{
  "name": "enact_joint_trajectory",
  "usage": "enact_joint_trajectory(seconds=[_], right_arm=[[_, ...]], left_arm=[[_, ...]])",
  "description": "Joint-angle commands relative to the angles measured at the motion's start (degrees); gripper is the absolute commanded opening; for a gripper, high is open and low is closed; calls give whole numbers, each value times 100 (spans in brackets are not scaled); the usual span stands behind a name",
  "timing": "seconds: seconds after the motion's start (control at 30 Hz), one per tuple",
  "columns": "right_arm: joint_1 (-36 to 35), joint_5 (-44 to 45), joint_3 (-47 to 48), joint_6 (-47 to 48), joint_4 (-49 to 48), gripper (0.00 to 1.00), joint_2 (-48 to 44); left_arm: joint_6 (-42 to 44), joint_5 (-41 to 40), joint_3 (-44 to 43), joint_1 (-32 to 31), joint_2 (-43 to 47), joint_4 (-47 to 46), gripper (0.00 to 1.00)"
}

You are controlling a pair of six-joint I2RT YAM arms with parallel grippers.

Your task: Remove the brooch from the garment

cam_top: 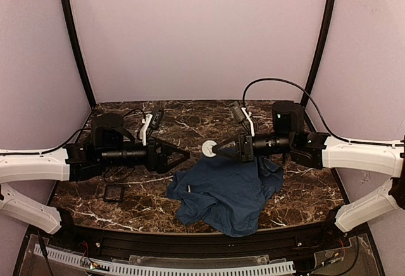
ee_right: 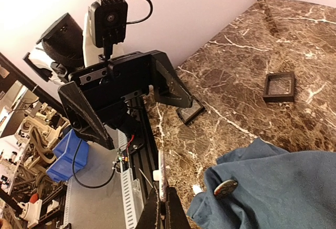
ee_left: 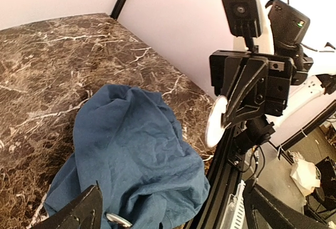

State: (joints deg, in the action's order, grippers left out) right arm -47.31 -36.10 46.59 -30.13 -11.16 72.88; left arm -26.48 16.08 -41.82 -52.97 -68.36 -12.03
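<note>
The brooch (cam_top: 209,148) is a small pale round disc. My right gripper (cam_top: 216,147) is shut on its edge and holds it above the marble, just off the far left corner of the blue garment (cam_top: 228,194). The right wrist view shows the brooch (ee_right: 163,160) edge-on in the right gripper (ee_right: 164,191). In the left wrist view the brooch (ee_left: 215,121) hangs white beyond the garment (ee_left: 131,150). My left gripper (cam_top: 180,156) stands open and empty, left of the brooch and facing it. A second small round piece (ee_right: 225,188) with a dark face lies on the garment (ee_right: 283,187).
A small black square tray (cam_top: 114,192) sits on the marble table (cam_top: 304,194) in front of the left arm. In the right wrist view, two such trays (ee_right: 279,86) (ee_right: 190,112) show on the marble. A black rail (cam_top: 202,244) runs along the near edge.
</note>
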Motion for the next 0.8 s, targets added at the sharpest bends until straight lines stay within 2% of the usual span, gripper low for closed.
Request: enact_joint_trajectory(seconds=[0.0,0.13,0.27,0.4,0.53,0.77], right_arm=[[-73,-880,274,-121,-442,0,101],[-123,-1228,384,-144,-536,0,191],[-202,-1318,447,-84,-449,0,300],[-245,-1381,492,-65,-418,0,384],[-285,-1434,582,13,-329,0,463],[-340,-1512,649,46,-292,0,583]], left_arm=[[227,956,-421,7,7,475,91],[160,1453,-492,11,-97,358,82],[-108,1845,-430,6,-177,-138,68],[-196,1897,-406,6,-230,-308,59],[-260,1902,-381,8,-291,-436,43],[-292,1837,-397,7,-400,-470,35]])
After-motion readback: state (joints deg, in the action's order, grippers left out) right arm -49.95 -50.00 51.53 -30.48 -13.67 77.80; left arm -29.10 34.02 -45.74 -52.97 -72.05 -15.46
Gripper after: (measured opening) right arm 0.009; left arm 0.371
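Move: The freed brooch is held edge-on in the right fingertips, its middle about 2 cm left of the right hand point. From the wide-open left gripper it is some 7 cm to the right, 1 cm ahead and roughly level. The left gripper waits about 9 cm left of the right hand and 2 cm nearer the base. The garment's middle lies 11 cm right of the left hand, 6 cm back and 22 cm below; the second brooch on it is 1 cm right, 6 cm back and 21 cm below. Bring both hands back about 4 cm while they close on each other and rise slightly, the left going right and the right carrying the brooch left. Swing the left wrist some 15 degrees clockwise and the right as much counter-clockwise, so the tips face each other. Narrow the left fingers to a bit over a third open, around the brooch's free edge; keep the right pinch shut. ##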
